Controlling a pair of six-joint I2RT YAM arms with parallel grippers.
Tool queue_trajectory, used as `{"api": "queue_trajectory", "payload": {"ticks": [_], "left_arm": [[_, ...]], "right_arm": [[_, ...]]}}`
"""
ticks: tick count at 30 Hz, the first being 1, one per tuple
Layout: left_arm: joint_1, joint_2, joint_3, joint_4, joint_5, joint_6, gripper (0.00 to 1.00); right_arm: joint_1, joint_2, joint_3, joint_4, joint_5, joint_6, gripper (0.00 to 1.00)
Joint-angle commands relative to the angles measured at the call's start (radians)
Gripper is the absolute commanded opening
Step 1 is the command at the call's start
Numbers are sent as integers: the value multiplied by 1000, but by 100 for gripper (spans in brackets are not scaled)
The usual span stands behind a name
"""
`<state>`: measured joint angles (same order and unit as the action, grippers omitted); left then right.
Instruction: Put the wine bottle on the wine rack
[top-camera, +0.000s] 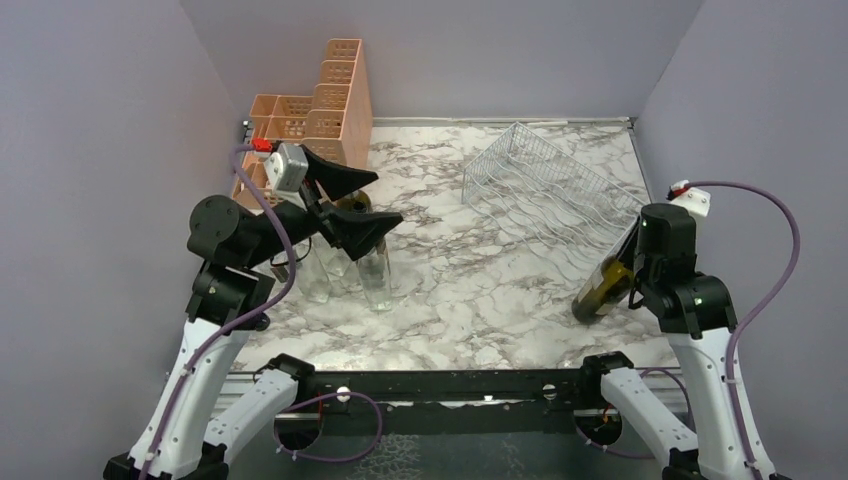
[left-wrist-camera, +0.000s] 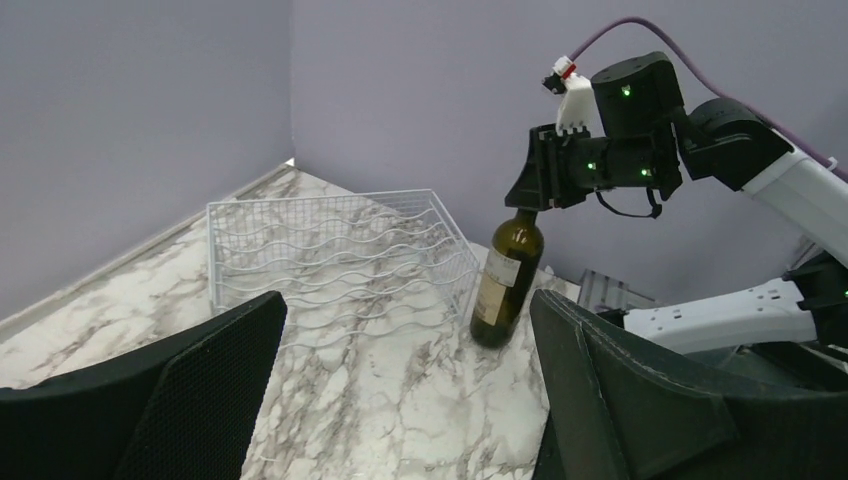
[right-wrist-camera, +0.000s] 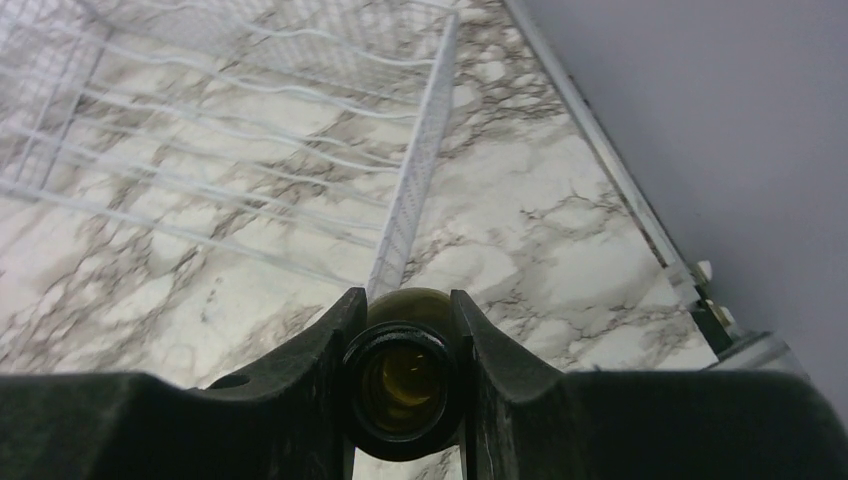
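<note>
The wine bottle (top-camera: 600, 288) is dark olive glass with a pale label. It stands slightly tilted on the marble beside the near right corner of the wine rack (top-camera: 548, 188). My right gripper (top-camera: 632, 262) is shut on its neck from above. In the right wrist view the fingers clamp the bottle's open mouth (right-wrist-camera: 405, 385), with the rack's wire edge (right-wrist-camera: 415, 190) just beyond. The left wrist view shows the bottle (left-wrist-camera: 508, 275) next to the wavy wire rack (left-wrist-camera: 330, 250), with the right gripper (left-wrist-camera: 535, 185) on top of it. My left gripper (top-camera: 385, 200) hangs open and holds nothing (left-wrist-camera: 405, 320).
A peach perforated stepped organizer (top-camera: 320, 105) stands at the back left. Clear glass bottles (top-camera: 378, 275) stand under my left gripper. Purple walls enclose the marble table (top-camera: 470, 280) on three sides; the right wall is close to the right arm.
</note>
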<state>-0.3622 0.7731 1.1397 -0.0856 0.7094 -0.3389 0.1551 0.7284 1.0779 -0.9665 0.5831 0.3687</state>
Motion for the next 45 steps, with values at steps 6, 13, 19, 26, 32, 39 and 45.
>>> {"api": "queue_trajectory", "payload": {"ticks": [6, 13, 19, 26, 32, 39, 45], "left_arm": [[-26, 87, -40, 220, 58, -172, 99], [-94, 118, -94, 304, 12, -216, 99], [-208, 178, -95, 313, -59, -201, 99], [-360, 266, -91, 310, -188, -120, 99], [-493, 374, -71, 296, -308, 17, 99], [-615, 562, -18, 312, -391, 210, 99], [-663, 698, -45, 406, -396, 261, 99]], "right_arm": [[-5, 31, 30, 147, -229, -106, 1], [-6, 76, -17, 350, -217, -101, 1], [-5, 161, -21, 506, -204, -94, 1], [-7, 206, -20, 559, -276, -81, 1], [-6, 180, 23, 501, -415, -73, 1], [-6, 137, 77, 378, -612, -57, 1], [-5, 108, 121, 333, -727, -5, 1]]}}
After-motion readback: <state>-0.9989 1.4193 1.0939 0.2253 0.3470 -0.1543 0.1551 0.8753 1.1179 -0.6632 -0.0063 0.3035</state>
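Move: The right hand already pinches the wine bottle by its neck; the bottle's middle hangs about 12 cm below that hand, some 2 cm left and level fore and aft. From this hand the wine rack is around 18 cm ahead, 11 cm left and 20 cm down. From the left hand, wide open, the held bottle lies some 42 cm right, 4 cm ahead and 31 cm down; two standing dark bottles are about 14 cm ahead, 7 cm left, 32 cm below. Keeping its pinch on the bottle's neck, the right hand carries it forward about 10 cm, then swings left and draws back a few centimetres while rising slightly, turning some 30 degrees counter-clockwise with its left side tipping up. The left hand, fingers still wide open, reaches right about 22 cm towards the bottle's body and sinks 17 cm, ever faster, without getting there. ##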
